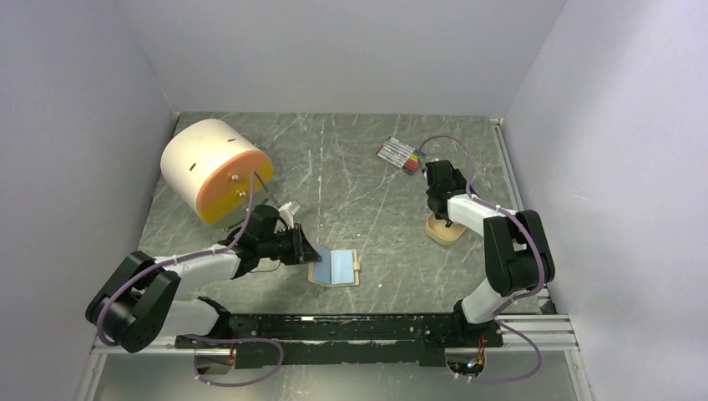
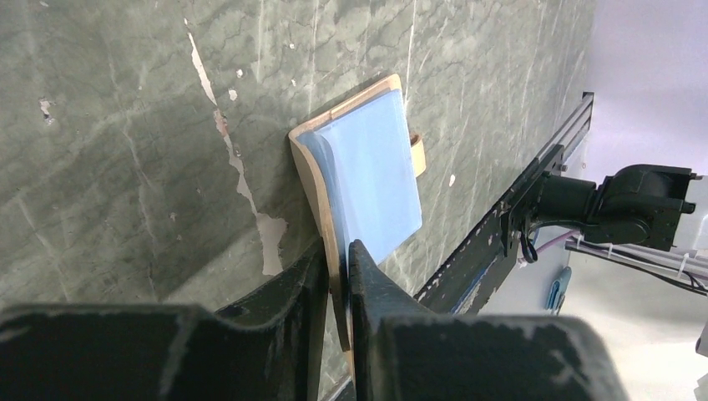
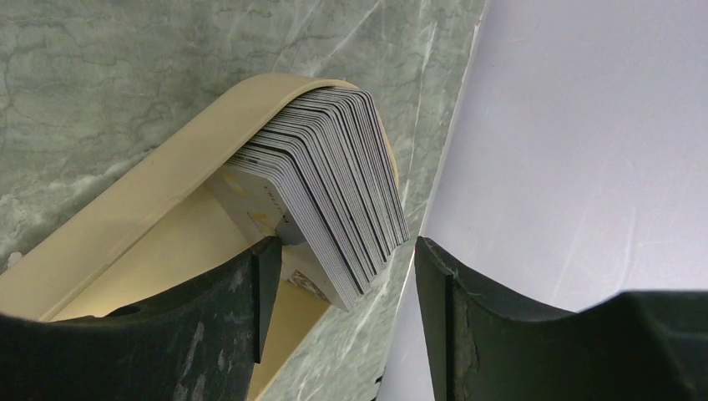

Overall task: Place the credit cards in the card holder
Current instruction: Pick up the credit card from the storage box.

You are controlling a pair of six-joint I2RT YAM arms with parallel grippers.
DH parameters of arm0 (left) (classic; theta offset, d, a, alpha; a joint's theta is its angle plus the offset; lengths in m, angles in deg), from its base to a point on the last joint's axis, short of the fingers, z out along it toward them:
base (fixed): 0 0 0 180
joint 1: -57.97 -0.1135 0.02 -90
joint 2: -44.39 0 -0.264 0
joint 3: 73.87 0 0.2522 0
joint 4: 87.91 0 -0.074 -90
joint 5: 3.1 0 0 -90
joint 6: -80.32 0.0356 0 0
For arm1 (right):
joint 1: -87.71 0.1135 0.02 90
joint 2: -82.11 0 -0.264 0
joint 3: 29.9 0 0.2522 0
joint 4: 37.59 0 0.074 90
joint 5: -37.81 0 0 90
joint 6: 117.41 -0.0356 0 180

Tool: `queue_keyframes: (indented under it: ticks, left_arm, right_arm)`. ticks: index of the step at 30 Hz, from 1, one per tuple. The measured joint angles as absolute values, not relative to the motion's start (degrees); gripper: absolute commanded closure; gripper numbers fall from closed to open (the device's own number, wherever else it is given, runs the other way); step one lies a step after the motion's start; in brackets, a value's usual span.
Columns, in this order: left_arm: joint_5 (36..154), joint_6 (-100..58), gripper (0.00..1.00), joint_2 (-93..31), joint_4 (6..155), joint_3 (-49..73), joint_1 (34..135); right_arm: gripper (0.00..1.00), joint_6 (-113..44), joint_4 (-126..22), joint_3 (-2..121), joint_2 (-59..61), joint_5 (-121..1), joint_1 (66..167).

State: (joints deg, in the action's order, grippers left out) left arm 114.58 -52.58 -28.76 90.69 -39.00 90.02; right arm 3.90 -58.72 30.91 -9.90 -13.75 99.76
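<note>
The card holder (image 1: 336,269) lies open on the table, tan cover down and pale blue sleeves (image 2: 371,171) facing up. My left gripper (image 1: 302,249) is shut on the edge of its tan cover (image 2: 338,259), one finger on each side of the flap. The credit cards (image 3: 330,180), a thick grey-white stack, stand on edge and lean against one end of a tan tray (image 3: 125,213). My right gripper (image 3: 344,246) hangs open over that tray (image 1: 442,231), its fingers on either side of the stack's near end, with a gap on the right side.
A bundle of coloured marker pens (image 1: 399,154) lies at the back, beyond the right arm. A big white and orange drum (image 1: 213,167) lies at the back left. Grey walls close in both sides, and the right wall stands close to the tray.
</note>
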Motion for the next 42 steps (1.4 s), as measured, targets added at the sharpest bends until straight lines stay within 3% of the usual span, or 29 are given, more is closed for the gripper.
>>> queue_keyframes:
  ticks: [7,16,33,38,42]
  left_arm:
    - [114.6,-52.5,0.73,-28.9,90.6,-39.0,90.0]
    - [114.1,-52.5,0.75,-28.0,89.9,-39.1,90.0]
    - [113.9,-52.6,0.76,-24.8,89.3,-40.8,90.0]
    - [113.7,-52.6,0.76,-24.1,89.2,-40.8,90.0]
    - [113.6,-52.6,0.77,-24.0,88.9,-40.8,90.0]
  right_arm:
    - [0.37,4.6,-58.1,30.9,-10.7,-13.7,99.8]
    - [0.42,4.8,-57.2,30.9,-11.8,-12.9,99.7]
    - [0.63,4.9,-57.1,31.0,-11.6,-13.3,99.1]
    - [0.74,4.8,-57.3,31.0,-11.3,-13.7,99.1]
    - [0.76,4.7,-57.8,31.1,-11.1,-13.9,99.1]
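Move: The front credit card in the storage box is right at the open right fingers: its middle lies roughly 2 cm left, 1 cm ahead and 2 cm below. The rest of the card stack sits just behind it, some 3 cm ahead of the hand; the box's middle is about 3 cm back and 4 cm left, the marker pens about 15 cm ahead and 18 cm left. From the left gripper, the front card lies some 38 cm right and 15 cm ahead. Settle the right gripper down and slightly to the right, only about half a centimetre each, over the near right end of the front card, then hold it there and draw the fingers from well open to nearly shut around that card's edge, one finger slipping in between it and the stack. Keep the left fingers on the open card holder's leaf. ##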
